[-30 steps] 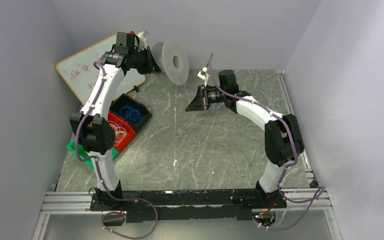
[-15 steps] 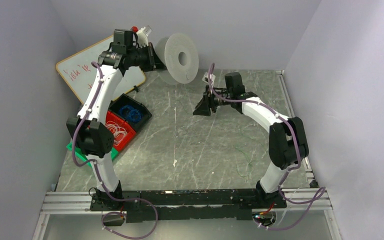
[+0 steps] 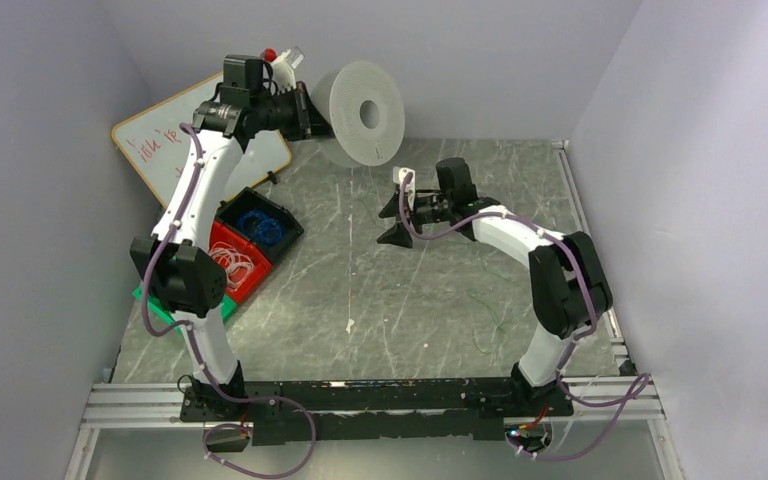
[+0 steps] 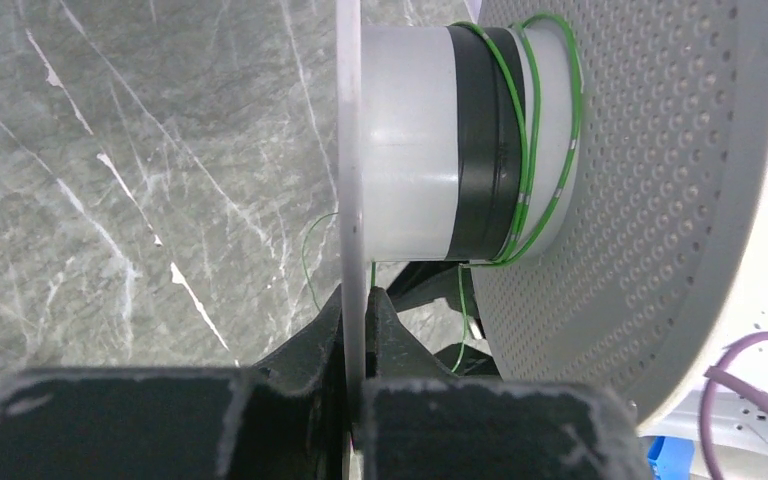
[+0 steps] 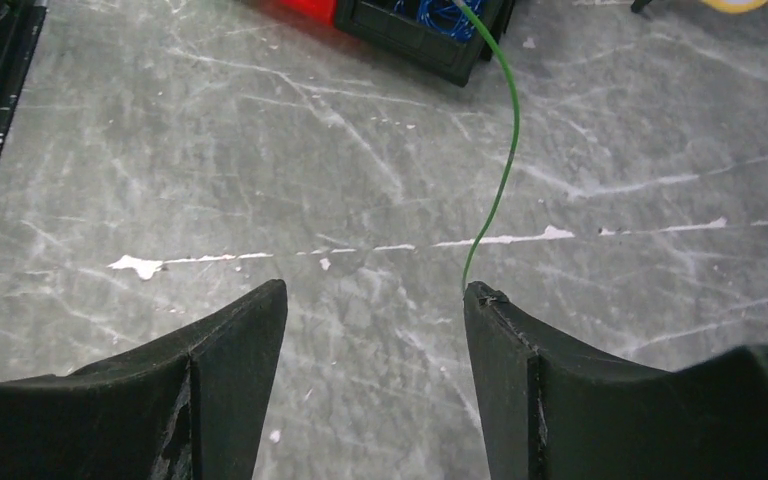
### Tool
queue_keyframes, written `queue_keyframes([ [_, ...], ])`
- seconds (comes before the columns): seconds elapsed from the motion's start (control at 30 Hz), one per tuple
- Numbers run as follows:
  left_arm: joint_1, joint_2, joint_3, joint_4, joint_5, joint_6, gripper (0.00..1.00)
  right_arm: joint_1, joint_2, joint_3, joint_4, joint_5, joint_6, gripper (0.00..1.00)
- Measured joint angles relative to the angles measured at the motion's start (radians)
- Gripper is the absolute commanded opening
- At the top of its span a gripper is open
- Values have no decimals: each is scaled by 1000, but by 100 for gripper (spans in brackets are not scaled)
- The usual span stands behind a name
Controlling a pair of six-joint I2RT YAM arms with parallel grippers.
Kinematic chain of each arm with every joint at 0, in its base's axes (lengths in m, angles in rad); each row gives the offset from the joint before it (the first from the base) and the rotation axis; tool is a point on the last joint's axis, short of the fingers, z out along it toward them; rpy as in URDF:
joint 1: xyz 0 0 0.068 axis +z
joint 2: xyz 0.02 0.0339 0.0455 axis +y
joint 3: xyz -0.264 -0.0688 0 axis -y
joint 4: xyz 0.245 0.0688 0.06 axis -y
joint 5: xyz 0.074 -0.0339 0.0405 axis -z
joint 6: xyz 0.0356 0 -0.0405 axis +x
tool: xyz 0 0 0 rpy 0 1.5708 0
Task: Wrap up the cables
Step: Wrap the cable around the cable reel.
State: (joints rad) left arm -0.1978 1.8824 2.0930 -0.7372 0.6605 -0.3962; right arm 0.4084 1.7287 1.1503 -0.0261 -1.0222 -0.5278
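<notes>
In the left wrist view the thin green cable [image 4: 532, 120] makes a few turns round the white hub of a spool [image 4: 410, 150], beside a black band. My left gripper [image 4: 357, 300] is shut on the spool's thin near flange and holds the spool [image 3: 365, 112] up at the back of the table. My right gripper [image 5: 375, 290] is open below the spool, over the table. The cable [image 5: 505, 150] rises from the tip of its right finger [image 5: 490, 310], and nothing lies between the fingers. Loose cable [image 3: 487, 318] lies on the table near the right arm.
A whiteboard [image 3: 150, 140] leans at the back left. Below it stand a black bin [image 3: 260, 222] with blue coils, a red bin [image 3: 235, 262] with whitish coils and a green piece [image 3: 148, 295]. Walls close in on both sides.
My right gripper has opened and let the cable go, dropping a little toward the table. My left arm has turned the spool so its perforated face shows more fully.
</notes>
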Motion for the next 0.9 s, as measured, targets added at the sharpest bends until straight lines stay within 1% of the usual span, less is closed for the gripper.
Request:
queue_keyframes([
  [0.13, 0, -14, -2, 21, 29, -15, 2, 26, 33, -2, 87, 14, 11, 70],
  [0.33, 0, -60, -39, 62, 84, -40, 2, 59, 60, -26, 219, 77, 89, 70],
  [0.4, 0, -70, -46, 70, 97, -44, 2, 64, 62, -31, 245, 101, 110, 67],
  [0.43, 0, -73, -47, 76, 103, -45, 2, 64, 63, -31, 257, 113, 117, 64],
  [0.6, 0, -77, -47, 87, 118, -48, 2, 64, 88, -25, 285, 154, 159, 30],
  [0.67, 0, -77, -47, 89, 128, -54, 2, 64, 109, -20, 290, 160, 185, 9],
  [0.7, 0, -77, -48, 90, 131, -56, 2, 64, 119, -19, 292, 161, 202, 0],
  [0.8, 4, -82, -58, 96, 137, -62, 2, 56, 134, -18, 290, 155, 253, 0],
  [0.9, 10, -85, -60, 92, 137, -53, 2, 16, 132, -21, 321, 123, 351, 0],
])
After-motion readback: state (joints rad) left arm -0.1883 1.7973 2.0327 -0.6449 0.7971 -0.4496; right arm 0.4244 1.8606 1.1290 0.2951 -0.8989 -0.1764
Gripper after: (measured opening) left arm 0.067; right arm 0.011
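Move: The hanging strand of green cable lies just past the right hand's open fingers, about 3 cm ahead, 3 cm to the left and 2 cm below, by the forward finger. The reel it comes off stands some 12 cm ahead, 5 cm to the left and 20 cm above; the black bin is about 28 cm left, 4 cm ahead and 13 cm below. From the left hand, the strand is roughly 8 cm back, 9 cm right and 20 cm below. Leftward, forward and slightly down, the right hand brings its open fingers about 3 cm each way onto the green cable, sinks a little more while they shut and pinch it, then starts to draw it rightward, the wrist having swung some 10 degrees clockwise. Meanwhile the left hand, still pinching the reel's flange, lifts it about 4 cm and back 3 cm, then holds. ##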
